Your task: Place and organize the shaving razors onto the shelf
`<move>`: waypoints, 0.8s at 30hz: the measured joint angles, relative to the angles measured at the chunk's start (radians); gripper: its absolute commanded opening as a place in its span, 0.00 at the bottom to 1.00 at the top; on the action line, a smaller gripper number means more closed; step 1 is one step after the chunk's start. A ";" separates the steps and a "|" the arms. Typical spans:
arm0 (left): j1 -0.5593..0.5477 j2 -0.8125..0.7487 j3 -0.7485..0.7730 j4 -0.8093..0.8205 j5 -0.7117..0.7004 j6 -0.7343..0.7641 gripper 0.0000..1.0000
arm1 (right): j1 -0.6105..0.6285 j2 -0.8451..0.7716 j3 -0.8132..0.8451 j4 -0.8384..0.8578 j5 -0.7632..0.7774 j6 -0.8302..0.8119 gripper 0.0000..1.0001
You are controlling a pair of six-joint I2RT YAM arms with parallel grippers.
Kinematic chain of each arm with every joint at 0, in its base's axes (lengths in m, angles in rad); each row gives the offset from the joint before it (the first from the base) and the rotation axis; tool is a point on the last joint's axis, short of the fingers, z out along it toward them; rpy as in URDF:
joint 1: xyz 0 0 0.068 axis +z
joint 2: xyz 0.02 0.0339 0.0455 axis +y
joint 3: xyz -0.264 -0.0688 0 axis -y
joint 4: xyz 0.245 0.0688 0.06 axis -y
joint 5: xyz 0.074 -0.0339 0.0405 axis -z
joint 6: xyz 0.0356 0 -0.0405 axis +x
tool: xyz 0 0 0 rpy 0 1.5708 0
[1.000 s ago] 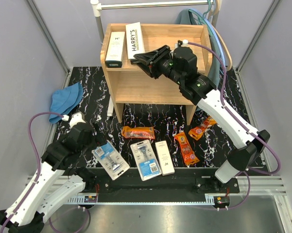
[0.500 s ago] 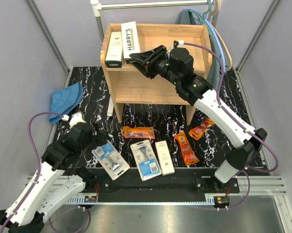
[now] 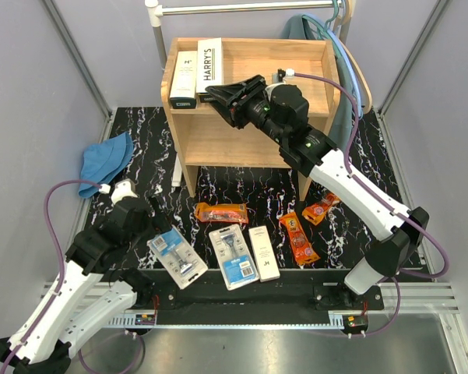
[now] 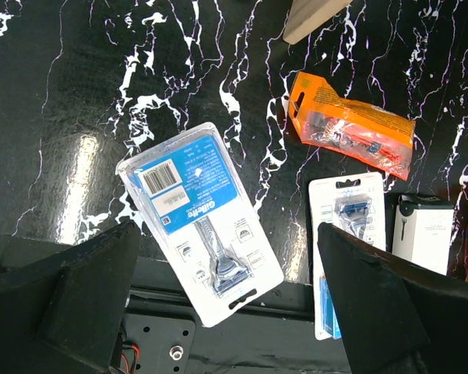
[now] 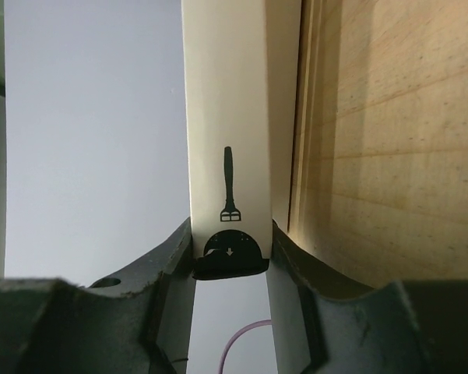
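Observation:
My right gripper [image 3: 216, 93] reaches over the top tier of the wooden shelf [image 3: 241, 144], opening around the black end of a long white Harry's box [image 3: 211, 61]. In the right wrist view that box [image 5: 230, 140] stands between my fingers [image 5: 165, 265], beside the shelf's wood [image 5: 389, 156]. Another white box [image 3: 184, 76] lies just left of it on the tier. On the table lie two blister cards [image 3: 176, 258] [image 3: 234, 256], a white box [image 3: 264, 252] and three orange pouches [image 3: 221, 212] [image 3: 298, 238] [image 3: 324, 205]. My left gripper [image 4: 226, 300] hangs open above the left blister card [image 4: 198, 222].
A blue cloth hat [image 3: 105, 162] lies at the table's left edge. A metal rail [image 3: 241, 8] runs behind the shelf, with hangers and cloth [image 3: 339, 35] at its right. A small white object [image 3: 176, 171] lies by the shelf's left leg. Grey walls enclose the table.
My right gripper has carried the Harry's box leftward along the top tier, closer to the other white box. The left arm has not moved.

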 measured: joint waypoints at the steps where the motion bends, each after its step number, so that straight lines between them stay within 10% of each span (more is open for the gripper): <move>1: 0.000 0.000 0.000 0.000 0.001 0.000 0.99 | 0.002 -0.004 -0.005 0.001 0.005 0.000 0.44; 24: 0.000 0.000 -0.012 0.002 0.017 0.017 0.99 | 0.003 -0.010 -0.002 0.057 -0.037 -0.008 0.72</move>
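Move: The right gripper holds the near end of the HARRY'S box, pinched from above and below. The box's place on the top shelf is centred about 7 cm ahead, straight on, and some 3 cm lower. The white box already there has its middle roughly 6 cm ahead and 7 cm left, with the shelf's left side panel about 4 cm beyond its middle. From the left gripper the HARRY'S box is about 25 cm ahead, 13 cm right and 28 cm up. Let the right fingers part from about half open to nearly three-quarters, so the upper finger comes off the HARRY'S box while the lower one stays against its near end. As they spread, raise the hand about 2 cm, tipping the fingers up just slightly, then ease back some 1 cm towards the shelf's front. ##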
